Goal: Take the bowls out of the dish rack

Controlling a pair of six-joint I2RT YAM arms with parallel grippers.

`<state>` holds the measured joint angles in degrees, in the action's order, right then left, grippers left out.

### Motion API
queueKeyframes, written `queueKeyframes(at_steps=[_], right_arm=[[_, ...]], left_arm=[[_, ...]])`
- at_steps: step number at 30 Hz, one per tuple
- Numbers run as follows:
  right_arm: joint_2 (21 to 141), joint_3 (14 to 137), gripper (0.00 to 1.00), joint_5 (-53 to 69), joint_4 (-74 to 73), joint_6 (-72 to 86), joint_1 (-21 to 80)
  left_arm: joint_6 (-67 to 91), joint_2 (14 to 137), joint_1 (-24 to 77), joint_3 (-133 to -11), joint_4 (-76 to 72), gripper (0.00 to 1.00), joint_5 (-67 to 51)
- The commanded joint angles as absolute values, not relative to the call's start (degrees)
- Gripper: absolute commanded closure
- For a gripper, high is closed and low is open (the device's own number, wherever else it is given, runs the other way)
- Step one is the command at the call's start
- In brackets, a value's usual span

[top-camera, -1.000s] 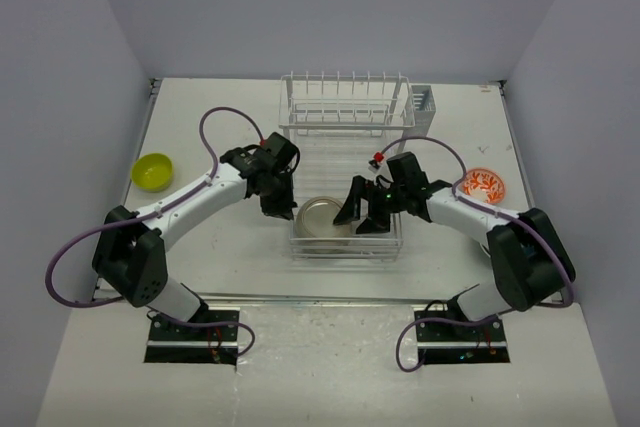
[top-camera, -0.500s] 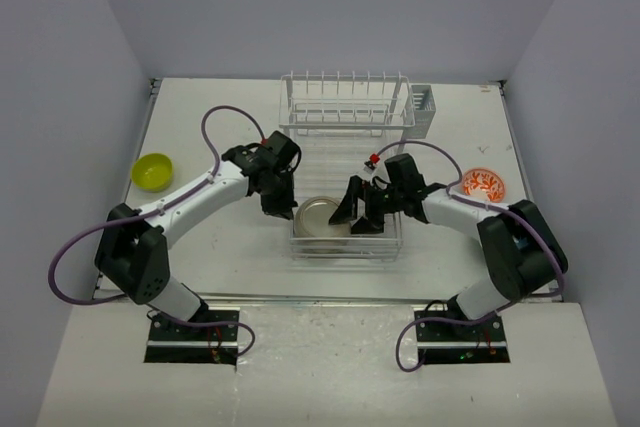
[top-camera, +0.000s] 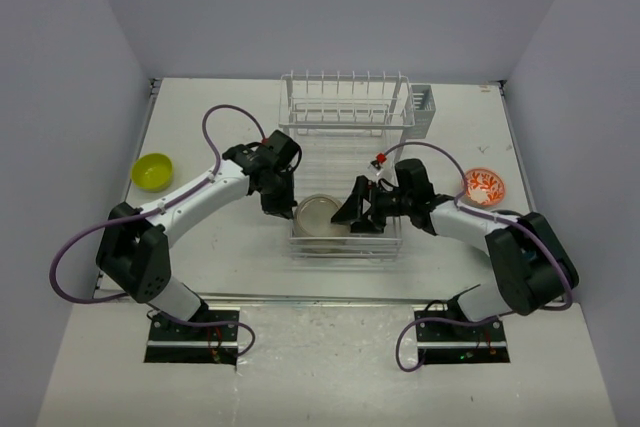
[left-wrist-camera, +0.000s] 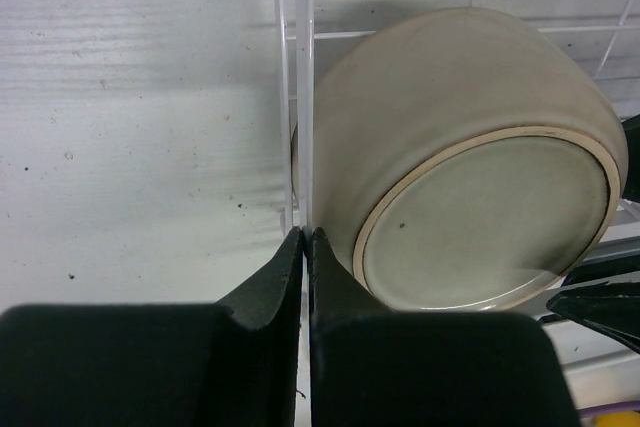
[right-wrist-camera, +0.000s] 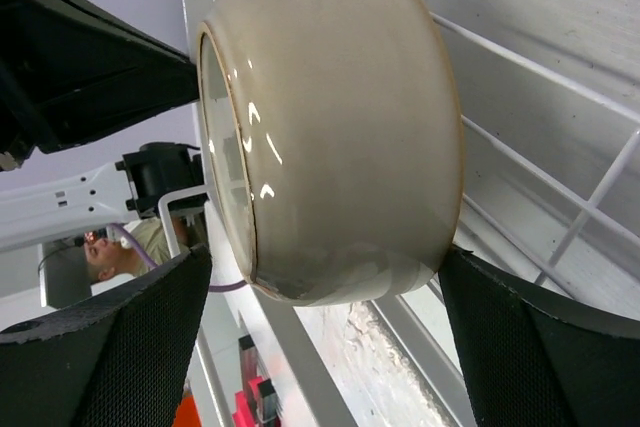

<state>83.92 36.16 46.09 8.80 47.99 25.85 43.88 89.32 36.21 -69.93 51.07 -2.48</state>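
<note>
A beige bowl (top-camera: 318,215) lies bottom-up on the lower grid of the white dish rack (top-camera: 345,117). In the left wrist view its flat base (left-wrist-camera: 470,207) faces the camera. My left gripper (top-camera: 280,209) is shut on the rack's left edge wire (left-wrist-camera: 305,97), beside the bowl. My right gripper (top-camera: 355,215) is open and straddles the bowl (right-wrist-camera: 330,127), one finger (right-wrist-camera: 130,347) by the base and the other (right-wrist-camera: 540,347) at the rim. A yellow-green bowl (top-camera: 153,170) and an orange-patterned bowl (top-camera: 483,185) sit on the table.
The rack's raised slotted shelf stands behind the bowl, with a grey caddy (top-camera: 422,112) at its right end. The rack's wires (right-wrist-camera: 560,197) run close around the bowl. Walls close in the table on three sides.
My right gripper has shifted a little at the beige bowl, and its jaws have widened slightly. The left gripper has stayed shut on the rack's edge.
</note>
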Motion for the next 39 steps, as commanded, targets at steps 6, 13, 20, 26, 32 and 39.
queueKeyframes(at_steps=[6, 13, 20, 26, 32, 39], right_arm=[[83.1, 35.8, 0.08, 53.3, 21.4, 54.4, 26.2], [85.2, 31.7, 0.21, 55.6, 37.7, 62.9, 26.2], [87.0, 30.6, 0.21, 56.1, 46.3, 68.8, 26.2], [87.9, 30.5, 0.21, 56.4, 48.1, 70.1, 26.2], [91.3, 30.3, 0.35, 57.3, 52.8, 73.4, 26.2], [98.3, 29.1, 0.51, 58.4, 72.0, 85.7, 26.2]], left_arm=[[43.7, 90.4, 36.5, -71.7, 48.3, 1.0, -1.0], [43.9, 90.4, 36.6, -71.5, 48.3, 1.0, -1.0], [43.6, 91.1, 36.7, -72.2, 48.3, 1.0, -1.1], [43.5, 91.7, 36.7, -73.0, 48.5, 1.0, -1.1], [43.3, 92.4, 36.7, -73.6, 48.9, 1.0, -1.1], [43.2, 92.5, 36.8, -73.7, 49.3, 1.0, -1.0]])
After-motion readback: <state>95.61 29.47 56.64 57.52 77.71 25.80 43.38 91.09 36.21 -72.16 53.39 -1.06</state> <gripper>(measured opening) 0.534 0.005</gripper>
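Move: The right hand, open and pointing left and down, is already at the beige bowl: its middle lies about 4 cm left, 1 cm ahead and 1 cm below. The rack's left rail, where the left hand pinches it, is some 10 cm left and 1 cm ahead, about level in height; the rack's front rail runs 3 cm back, its middle 2 cm right and 2 cm lower. From the left hand, the bowl is about 8 cm right, 1 cm back and 3 cm below. With one finger tucked at the rim side of the beige bowl and the other on its foot side, the right hand lifts about 4 cm and edges some 2.5 cm left towards the left rail, swinging its fingertips up by about 20 degrees until they point almost level, levering the bowl up from the rim. The fingers narrow a little early on, then mostly late in the move, from nearly wide open to about half open around the bowl, while the left hand stays put and keeps the rack's left rail pinched. ##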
